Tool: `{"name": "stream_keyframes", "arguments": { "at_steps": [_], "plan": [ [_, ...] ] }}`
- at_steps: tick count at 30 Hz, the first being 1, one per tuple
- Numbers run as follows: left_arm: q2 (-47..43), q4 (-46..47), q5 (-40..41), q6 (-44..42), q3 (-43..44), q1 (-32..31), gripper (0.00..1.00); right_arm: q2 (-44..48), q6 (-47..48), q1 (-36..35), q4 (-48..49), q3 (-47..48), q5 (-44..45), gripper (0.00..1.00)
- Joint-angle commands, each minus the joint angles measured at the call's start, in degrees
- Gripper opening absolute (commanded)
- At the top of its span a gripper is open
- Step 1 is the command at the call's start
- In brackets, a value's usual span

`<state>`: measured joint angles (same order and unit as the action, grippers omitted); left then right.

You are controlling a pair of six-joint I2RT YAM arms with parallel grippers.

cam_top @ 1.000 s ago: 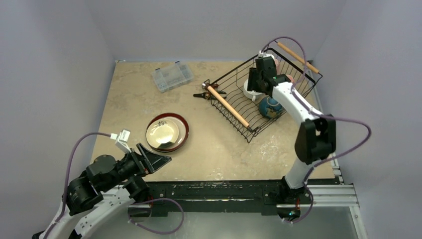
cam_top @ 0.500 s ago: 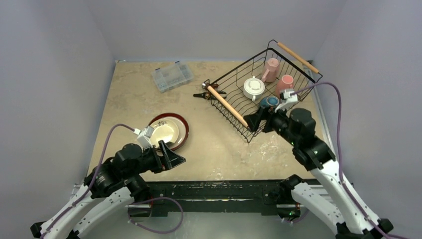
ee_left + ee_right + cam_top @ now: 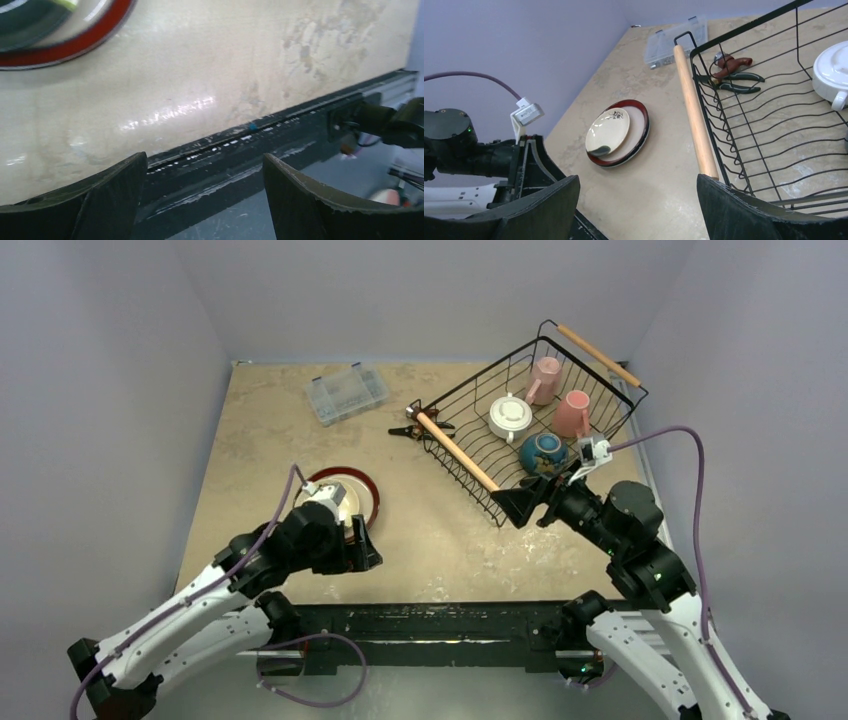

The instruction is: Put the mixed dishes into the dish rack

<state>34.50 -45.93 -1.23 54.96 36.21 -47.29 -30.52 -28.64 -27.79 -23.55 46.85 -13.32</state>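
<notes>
The dish rack (image 3: 470,418), black wire with wooden handles, stands at the back right. Inside it are two pink mugs (image 3: 545,378) (image 3: 573,412), a white two-handled cup (image 3: 510,417) and a blue bowl (image 3: 543,452). The cream plate (image 3: 608,131) lies on the red-rimmed plate (image 3: 371,502) at centre left, partly under my left wrist in the top view. My left gripper (image 3: 362,548) (image 3: 205,158) hangs open and empty over the table's near edge, just past the plates. Near the rack's front corner my right gripper (image 3: 512,505) (image 3: 638,180) is open and empty.
A clear compartment box (image 3: 347,393) sits at the back left. A small black-and-red hand tool (image 3: 408,427) lies against the rack's left side. A black rail (image 3: 280,135) runs along the near table edge.
My right arm has pulled back out of the rack to its front corner, jaws opening wider, with the blue bowl left inside. My left arm has come down near the plates.
</notes>
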Motion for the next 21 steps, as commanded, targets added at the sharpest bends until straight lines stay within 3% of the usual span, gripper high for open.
{"name": "stream_keyframes", "arguments": {
  "at_steps": [1,6,14,17,21],
  "plan": [
    [11.25,-7.32,11.94,-13.19,11.38,-0.09,0.84,-2.23,1.30,-0.07,-0.35,4.36,-2.16,0.88],
    [25.49,-12.85,25.18,-22.04,20.43,-0.09,0.83,-2.62,1.15,-0.07,-0.59,5.65,-2.31,0.87],
    [45.05,-12.33,37.51,-34.90,30.48,0.00,0.73,-1.01,1.44,-0.07,-4.62,6.15,-0.10,0.87],
    [51.71,-13.11,39.22,-36.01,32.54,0.09,0.65,-0.43,1.44,-0.06,-5.76,6.39,0.50,0.88],
    [57.26,-12.24,37.85,-35.19,33.13,0.02,0.62,-0.24,1.40,-0.07,-6.33,6.68,0.84,0.88]
  ]
}}
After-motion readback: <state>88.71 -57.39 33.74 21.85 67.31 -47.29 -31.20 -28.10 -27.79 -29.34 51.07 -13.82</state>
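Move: The small white plate lies about 13 cm ahead of the left hand, some 9 cm to its left and roughly 11 cm below. The red-rimmed plate under it is centred about 13 cm ahead and 7 cm left of the hand; the pliers lie some 30 cm ahead and 9 cm to the hand's right. From the right hand, the small plate is about 33 cm left, 8 cm ahead and 28 cm lower. Touching nothing yet, the left hand swings forward about 13 cm and drifts a little left, in over the two stacked plates, keeping its height until a small dip near the end. The wrist rolls some 60 degrees, swinging the downward-tilted fingers from the right round to the left over the small plate, while their wide gap narrows by about a quarter. ##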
